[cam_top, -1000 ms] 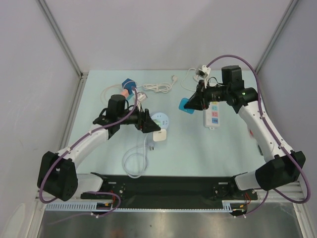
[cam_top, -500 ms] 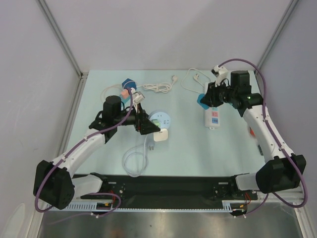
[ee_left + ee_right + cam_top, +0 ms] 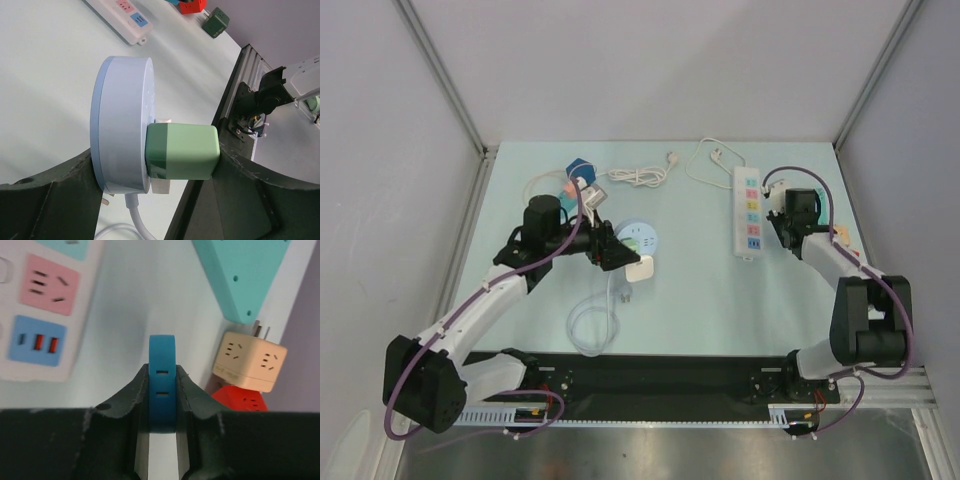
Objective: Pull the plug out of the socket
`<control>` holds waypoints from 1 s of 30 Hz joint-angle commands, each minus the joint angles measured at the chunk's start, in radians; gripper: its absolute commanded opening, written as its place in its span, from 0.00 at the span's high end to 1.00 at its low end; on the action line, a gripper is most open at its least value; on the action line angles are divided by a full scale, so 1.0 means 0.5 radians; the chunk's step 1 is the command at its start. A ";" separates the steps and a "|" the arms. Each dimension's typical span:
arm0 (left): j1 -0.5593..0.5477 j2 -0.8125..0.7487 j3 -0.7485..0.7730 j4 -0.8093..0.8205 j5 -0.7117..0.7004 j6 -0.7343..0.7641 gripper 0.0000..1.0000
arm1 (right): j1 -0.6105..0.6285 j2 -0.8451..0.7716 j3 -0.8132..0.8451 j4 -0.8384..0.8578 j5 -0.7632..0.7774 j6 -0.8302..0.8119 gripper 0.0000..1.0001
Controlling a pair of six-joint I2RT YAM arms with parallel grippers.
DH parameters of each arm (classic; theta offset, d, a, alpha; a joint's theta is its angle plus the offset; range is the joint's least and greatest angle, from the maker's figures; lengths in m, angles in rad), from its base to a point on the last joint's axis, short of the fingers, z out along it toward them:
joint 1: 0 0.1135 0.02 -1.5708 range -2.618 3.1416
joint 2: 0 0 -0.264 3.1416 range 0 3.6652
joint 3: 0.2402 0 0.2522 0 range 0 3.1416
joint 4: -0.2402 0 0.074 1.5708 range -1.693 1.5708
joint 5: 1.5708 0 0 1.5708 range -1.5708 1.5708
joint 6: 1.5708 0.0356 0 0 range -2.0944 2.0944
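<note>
A round pale-blue socket (image 3: pixel 122 120) stands edge-on in the left wrist view, with a green plug (image 3: pixel 182 151) stuck in its face and a white cord leaving below. My left gripper (image 3: pixel 152 167) spans both. One finger rests on the socket's back and the other on the plug's end. From above, the socket (image 3: pixel 644 238) sits left of centre beside my left gripper (image 3: pixel 612 247). My right gripper (image 3: pixel 162 372) is shut on a flat blue adapter (image 3: pixel 162 390), low at the table's right side (image 3: pixel 778 215).
A white power strip (image 3: pixel 748 212) with coloured outlets lies just left of the right gripper. Teal (image 3: pixel 245 275), beige (image 3: pixel 247 362) and red (image 3: pixel 237 400) adapters lie by the right wall. More adapters (image 3: pixel 578 168) and a coiled cord (image 3: pixel 640 177) lie at the back left. The socket's cord loops (image 3: pixel 590 325) toward the near edge.
My right arm swung from over the power strip's left side across to its right side and came down, still holding the blue adapter. The left arm only shifted slightly; socket and plug stayed put.
</note>
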 commanded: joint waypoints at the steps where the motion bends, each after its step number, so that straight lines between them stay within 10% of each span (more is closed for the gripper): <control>1: 0.014 -0.083 0.000 0.100 -0.010 0.032 1.00 | -0.021 0.138 -0.058 0.523 0.290 -0.278 0.94; 13: 0.084 -0.089 -0.065 0.281 0.040 -0.155 1.00 | -0.046 0.522 0.031 0.785 0.413 -0.398 0.58; 23: 0.121 -0.080 -0.175 0.703 0.082 -0.562 1.00 | -0.019 0.167 0.117 0.467 0.177 -0.260 0.36; 30: 0.121 0.015 -0.386 1.391 -0.028 -1.090 1.00 | 0.052 -0.272 0.427 -0.748 -1.620 -0.472 0.11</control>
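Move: The blue adapter is already in the right hand; the bare table spot it is bound for lies about 4 cm ahead, 4 cm right and 5 cm below. The power strip's middle is about 11 cm ahead and 10 cm left, the teal triangle 13 ahead and 10 right, the peach adapter 5 ahead and 13 right, all some 7 cm below. From the left hand, that spot is roughly 15 cm ahead, 45 cm right and 18 cm below. The blue adapter is lowered by the right hand about 5 cm, going forward and right too, onto the bare table between power strip and peach adapter; the fingers open wide and let go. The emptied hand then rises and swings left, some 10 cm each, towards the strip, turning counter-clockwise. The left hand keeps its grip on the round socket and tips its fingers up about 15 degrees. ##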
